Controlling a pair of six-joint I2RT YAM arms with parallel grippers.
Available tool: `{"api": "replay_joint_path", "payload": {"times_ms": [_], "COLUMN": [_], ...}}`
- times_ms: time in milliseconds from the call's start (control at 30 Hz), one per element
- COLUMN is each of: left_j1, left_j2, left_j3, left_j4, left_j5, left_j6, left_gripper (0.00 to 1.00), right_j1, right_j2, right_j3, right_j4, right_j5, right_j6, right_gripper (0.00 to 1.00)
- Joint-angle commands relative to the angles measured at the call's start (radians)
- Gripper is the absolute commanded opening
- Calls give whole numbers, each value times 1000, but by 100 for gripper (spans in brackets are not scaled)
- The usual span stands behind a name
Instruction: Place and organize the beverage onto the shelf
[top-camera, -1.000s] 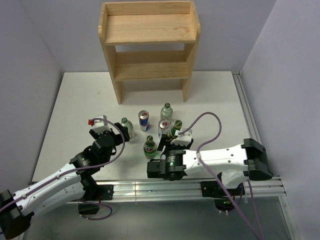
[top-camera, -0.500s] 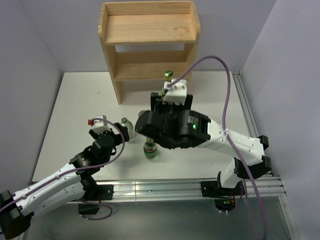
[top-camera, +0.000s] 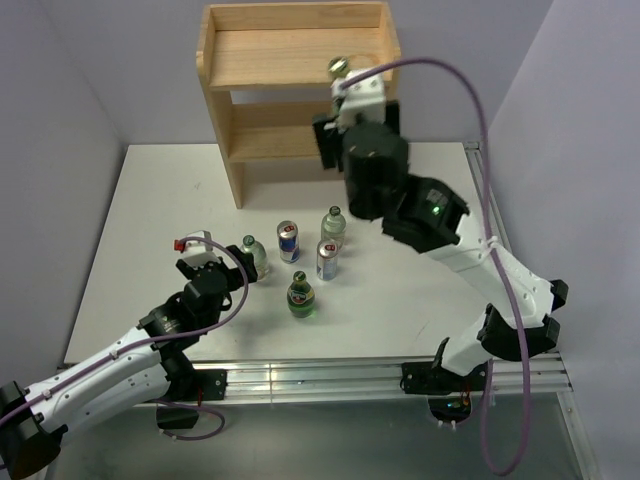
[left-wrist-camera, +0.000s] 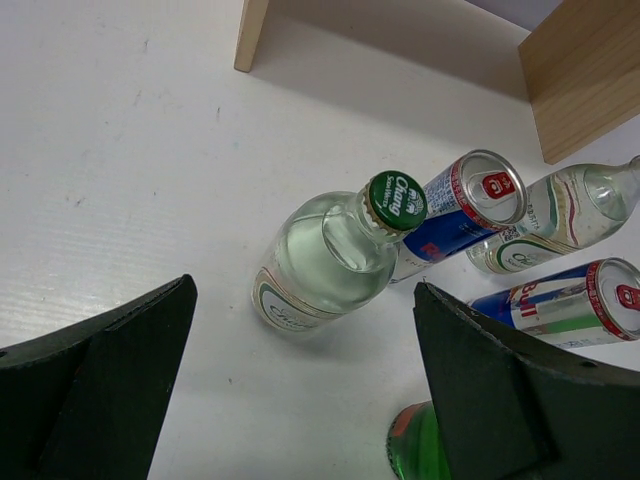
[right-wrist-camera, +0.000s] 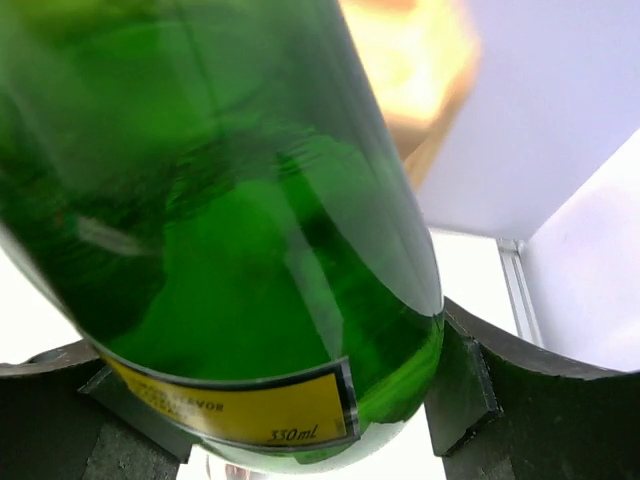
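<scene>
My right gripper (top-camera: 330, 125) is shut on a green bottle with a yellow label (right-wrist-camera: 250, 250) and holds it high in front of the right side of the wooden shelf (top-camera: 297, 58). The bottle's cap (top-camera: 338, 67) reaches the top tier's level. In the right wrist view the pads (right-wrist-camera: 470, 385) press on the bottle's lower body. On the table stand a clear bottle with a green cap (top-camera: 252, 255), two cans (top-camera: 288, 241) (top-camera: 327, 259), another clear bottle (top-camera: 333, 228) and a green bottle (top-camera: 301, 296). My left gripper (left-wrist-camera: 305, 335) is open, just short of the capped clear bottle (left-wrist-camera: 330, 260).
Both shelf tiers are bare. Grey walls close in on the left (top-camera: 50, 150) and right (top-camera: 570, 130). A metal rail (top-camera: 330, 375) runs along the table's near edge. In the left wrist view a can (left-wrist-camera: 465, 205) stands right behind the clear bottle.
The right arm has lifted the green bottle from among the drinks on the table up to the top right of the shelf. The left arm has stayed still.
</scene>
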Motion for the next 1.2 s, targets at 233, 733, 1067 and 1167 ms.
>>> {"api": "replay_joint_path", "payload": {"times_ms": [233, 733, 1067, 1167], "left_j1": [-6, -6, -8, -8], "left_j2": [-4, -16, -48, -51], "left_j3": [11, 2, -9, -9], "left_j4": [13, 10, -2, -5], "left_j5": [0, 26, 35, 35], "left_j6": [2, -1, -10, -13], "left_gripper": [99, 99, 99, 99], "right_j1": [-355, -560, -583, -590], "right_j2": [79, 359, 422, 444], "right_j3": [278, 535, 565, 567], "right_j4": [228, 297, 389, 392], "right_j5": [-321, -529, -520, -525], "right_j6": [83, 235, 203, 209], "right_gripper": [0, 0, 0, 0]}}
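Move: The green bottle is already gripped in the right hand, bound for the right end of the shelf's top board, about 21 cm ahead, 3 cm to the right and 6 cm below. The shelf's right side wall stands some 20 cm ahead and 8 cm right, 4 cm down; the middle board's centre is about 19 cm ahead, 9 cm left and 25 cm below. From the idle left hand, that top-board spot lies roughly 26 cm ahead, 32 cm right and 27 cm up. The green bottle, kept in the right fingers' unchanged grip, is swung to the right, up and forward by about 8 cm, then carried on forward over the right end of the top board, dipping and edging back left. It ends some 21 cm farther out after a last small rise of 3 cm, the hand having rolled about 20 degrees, its left side up. ##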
